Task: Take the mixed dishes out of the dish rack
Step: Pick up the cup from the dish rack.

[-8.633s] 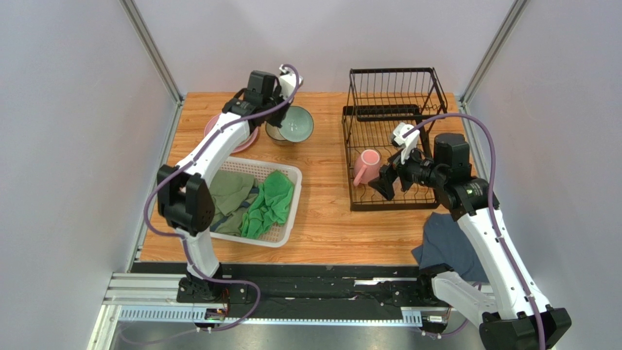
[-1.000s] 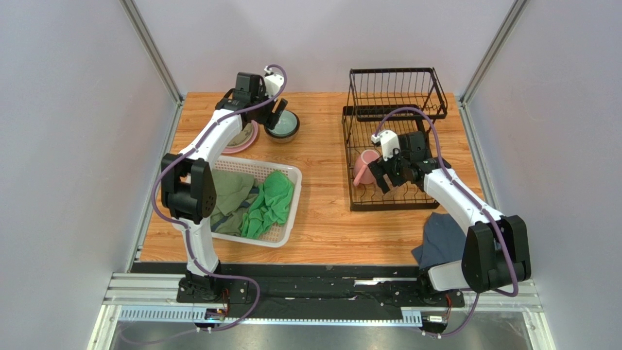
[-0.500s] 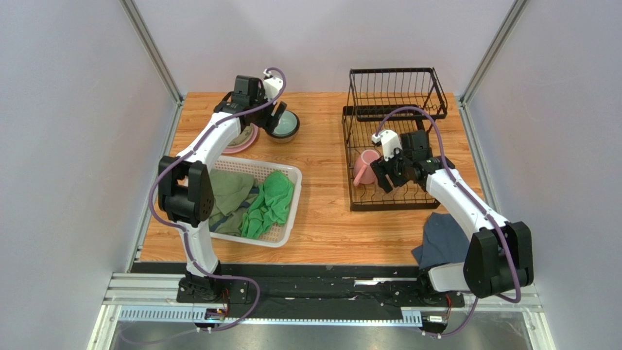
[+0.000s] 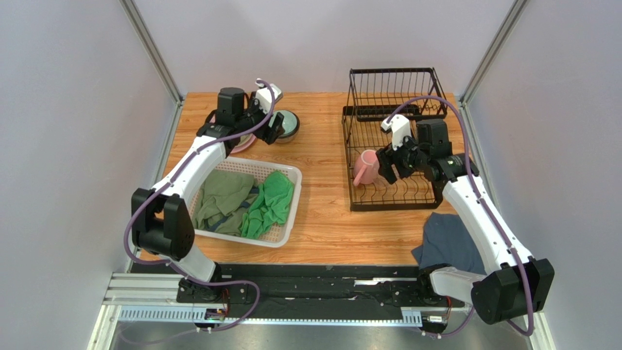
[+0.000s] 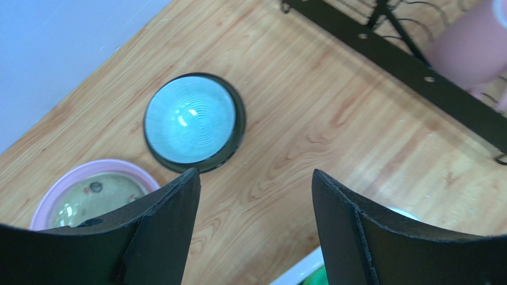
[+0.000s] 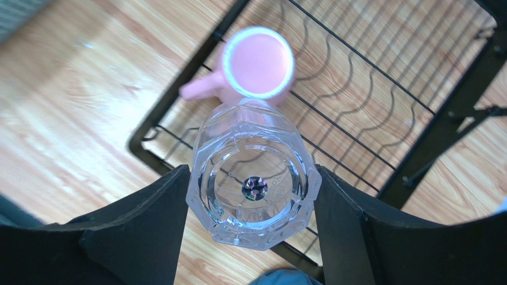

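Note:
The black wire dish rack (image 4: 431, 111) stands at the back right. A pink mug (image 4: 366, 168) sits on its lower tray and also shows in the right wrist view (image 6: 259, 62). My right gripper (image 4: 387, 170) is shut on a clear glass cup (image 6: 254, 190) and holds it above the tray's front left corner, beside the mug. A teal bowl (image 5: 191, 120) with a dark outer rim rests on the table. A pink plate (image 5: 53, 193) with a cream plate (image 5: 95, 199) in it lies beside the bowl. My left gripper (image 5: 254, 173) is open and empty above the table, near the bowl (image 4: 287, 125).
A white mesh basket (image 4: 286, 169) holding green cloths (image 4: 266, 204) sits at front left. A blue-grey cloth (image 4: 447, 244) lies at the table's front right edge. The rack's upper shelf (image 4: 398, 87) holds nothing. Grey walls close in both sides.
My right gripper has risen slightly with the glass cup held next to the mug. My left arm has swung left and drawn back from the teal bowl, jaws open.

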Robot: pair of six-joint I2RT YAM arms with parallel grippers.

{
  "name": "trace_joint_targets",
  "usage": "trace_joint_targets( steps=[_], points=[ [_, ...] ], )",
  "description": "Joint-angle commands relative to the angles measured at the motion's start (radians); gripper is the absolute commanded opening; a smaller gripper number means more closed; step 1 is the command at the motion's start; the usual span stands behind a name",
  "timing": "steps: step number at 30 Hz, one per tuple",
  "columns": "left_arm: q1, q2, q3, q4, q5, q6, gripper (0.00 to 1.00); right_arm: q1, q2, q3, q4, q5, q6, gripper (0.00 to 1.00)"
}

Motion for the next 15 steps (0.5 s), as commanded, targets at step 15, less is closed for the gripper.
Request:
trace_joint_targets(
  steps=[15],
  points=[
    [-0.22,-0.34,-0.358,0.462,0.287,0.037,0.73,0.001,0.006,0.227,0.011,-0.723,0.168,0.06]
  ],
)
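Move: The clear cup, already in the right fingers, is about 31 cm to the left hand's right, 12 cm back and some 5 cm lower; the stacked bowls are 10 cm ahead, 3 cm right and 18 cm below, the basket 18 cm back, 7 cm left and 19 cm below. From the right hand, the left gripper it goes to meet lies 33 cm left, 13 cm ahead and slightly higher, the pink mug 7 cm ahead, 5 cm left and 13 cm below. The right hand keeps its pinch on the cup's base and carries it up and to the left by about 8 cm each, easing back half as far, towards the left gripper, while the wrist rolls its left side up and swings counter-clockwise so that the cup tips over sideways. At the same time the empty left hand sweeps back and to the right, some 14 cm in all and rising a little, away from the stacked bowls towards the cup, turning clockwise about 25 degrees with its fingers still wide open. ##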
